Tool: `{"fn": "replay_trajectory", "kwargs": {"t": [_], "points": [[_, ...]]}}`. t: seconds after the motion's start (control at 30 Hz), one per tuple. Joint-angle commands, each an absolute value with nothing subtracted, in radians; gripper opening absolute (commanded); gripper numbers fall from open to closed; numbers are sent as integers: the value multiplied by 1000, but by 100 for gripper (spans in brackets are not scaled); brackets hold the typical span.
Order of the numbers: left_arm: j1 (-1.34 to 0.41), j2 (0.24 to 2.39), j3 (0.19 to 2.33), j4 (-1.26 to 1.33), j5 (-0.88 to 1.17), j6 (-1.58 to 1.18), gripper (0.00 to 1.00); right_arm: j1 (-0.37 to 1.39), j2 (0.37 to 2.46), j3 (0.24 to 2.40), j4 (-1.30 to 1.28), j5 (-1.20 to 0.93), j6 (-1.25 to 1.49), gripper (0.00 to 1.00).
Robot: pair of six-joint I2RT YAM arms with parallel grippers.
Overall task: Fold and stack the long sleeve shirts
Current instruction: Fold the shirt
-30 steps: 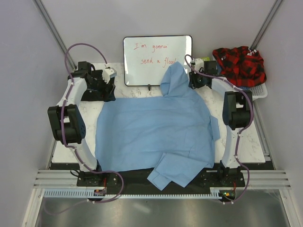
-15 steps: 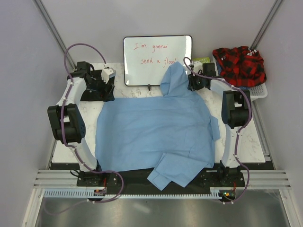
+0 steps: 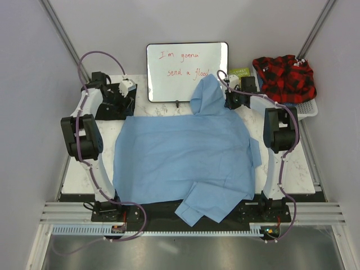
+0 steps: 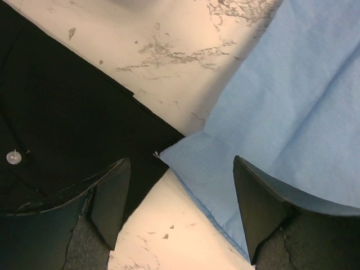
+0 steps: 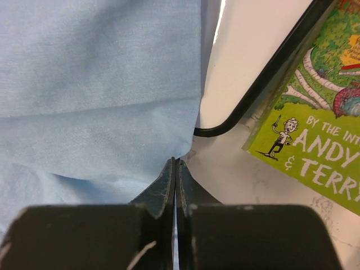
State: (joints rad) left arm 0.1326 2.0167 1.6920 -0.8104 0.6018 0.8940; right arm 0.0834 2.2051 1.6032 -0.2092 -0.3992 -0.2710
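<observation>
The light blue long sleeve shirt (image 3: pixel 185 152) lies spread flat across the table, one sleeve reaching up to the whiteboard and the other folded over at the front edge. A black shirt (image 3: pixel 112 111) lies folded flat at the back left. My left gripper (image 3: pixel 124 90) hovers open over the spot where the blue shirt's corner (image 4: pixel 191 154) meets the black shirt (image 4: pixel 62 112). Nothing is between its fingers (image 4: pixel 109 202). My right gripper (image 3: pixel 229 101) is shut, its tips (image 5: pixel 175 161) pinching the edge of the blue shirt (image 5: pixel 101 84) beside the raised sleeve.
A whiteboard (image 3: pixel 185 70) with red writing stands at the back; its black frame (image 5: pixel 264 79) is right by my right gripper. A green book (image 5: pixel 315 129) lies beside it. A white basket (image 3: pixel 308 108) at the back right holds a red plaid cloth (image 3: pixel 284 76).
My right gripper has closed on the blue shirt's edge. The left arm's elbow has swung back and its gripper has narrowed a little.
</observation>
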Motion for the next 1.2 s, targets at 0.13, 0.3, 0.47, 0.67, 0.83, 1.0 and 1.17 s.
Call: {"fn": "replay_trajectory", "kwargs": {"t": [0.13, 0.3, 0.47, 0.67, 0.83, 1.0, 1.17], "points": [[123, 2120, 1781, -793, 615, 1118, 77, 84, 2108, 1603, -184, -460, -285, 0], [95, 2155, 1772, -795, 597, 1173, 70, 83, 2106, 1617, -186, -468, -279, 0], [84, 2190, 1787, -795, 588, 1183, 61, 83, 2105, 1632, -202, -462, -291, 0], [72, 2217, 1795, -795, 569, 1201, 51, 77, 2100, 1638, -213, -454, -299, 0], [71, 2206, 1790, -805, 566, 1215, 40, 77, 2106, 1649, -215, -448, -298, 0], [69, 2186, 1790, -850, 586, 1242, 23, 75, 2117, 1677, -213, -437, -293, 0], [69, 2187, 1812, -876, 577, 1243, 8, 68, 2114, 1689, -213, -437, -290, 0]]}}
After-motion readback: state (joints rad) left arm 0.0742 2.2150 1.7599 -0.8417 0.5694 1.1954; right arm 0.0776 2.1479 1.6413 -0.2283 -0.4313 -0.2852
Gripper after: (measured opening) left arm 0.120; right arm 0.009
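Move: Almost straight below the open left fingers, about 7 cm down, 1 cm ahead and 2 cm to the right, lies the light blue shirt's far left corner. The black shirt's middle is 8 cm ahead and 7 cm left of that hand; the whiteboard's near left corner is 8 cm ahead and 10 cm right. The right hand, already shut at the far right shoulder, has that left corner about 41 cm left and 5 cm back, and the book 6 cm right and 10 cm ahead. Down some 7 cm goes the left hand, easing slightly forward and right and turning about 15 degrees clockwise, until its tips reach the light blue shirt's far left corner; its fingers narrow on the way and come nearly shut at the bottom, pinching the edge. The right hand rises 3 cm with fingers still shut on the shoulder, pauses, then lifts a little over 1 cm more. ##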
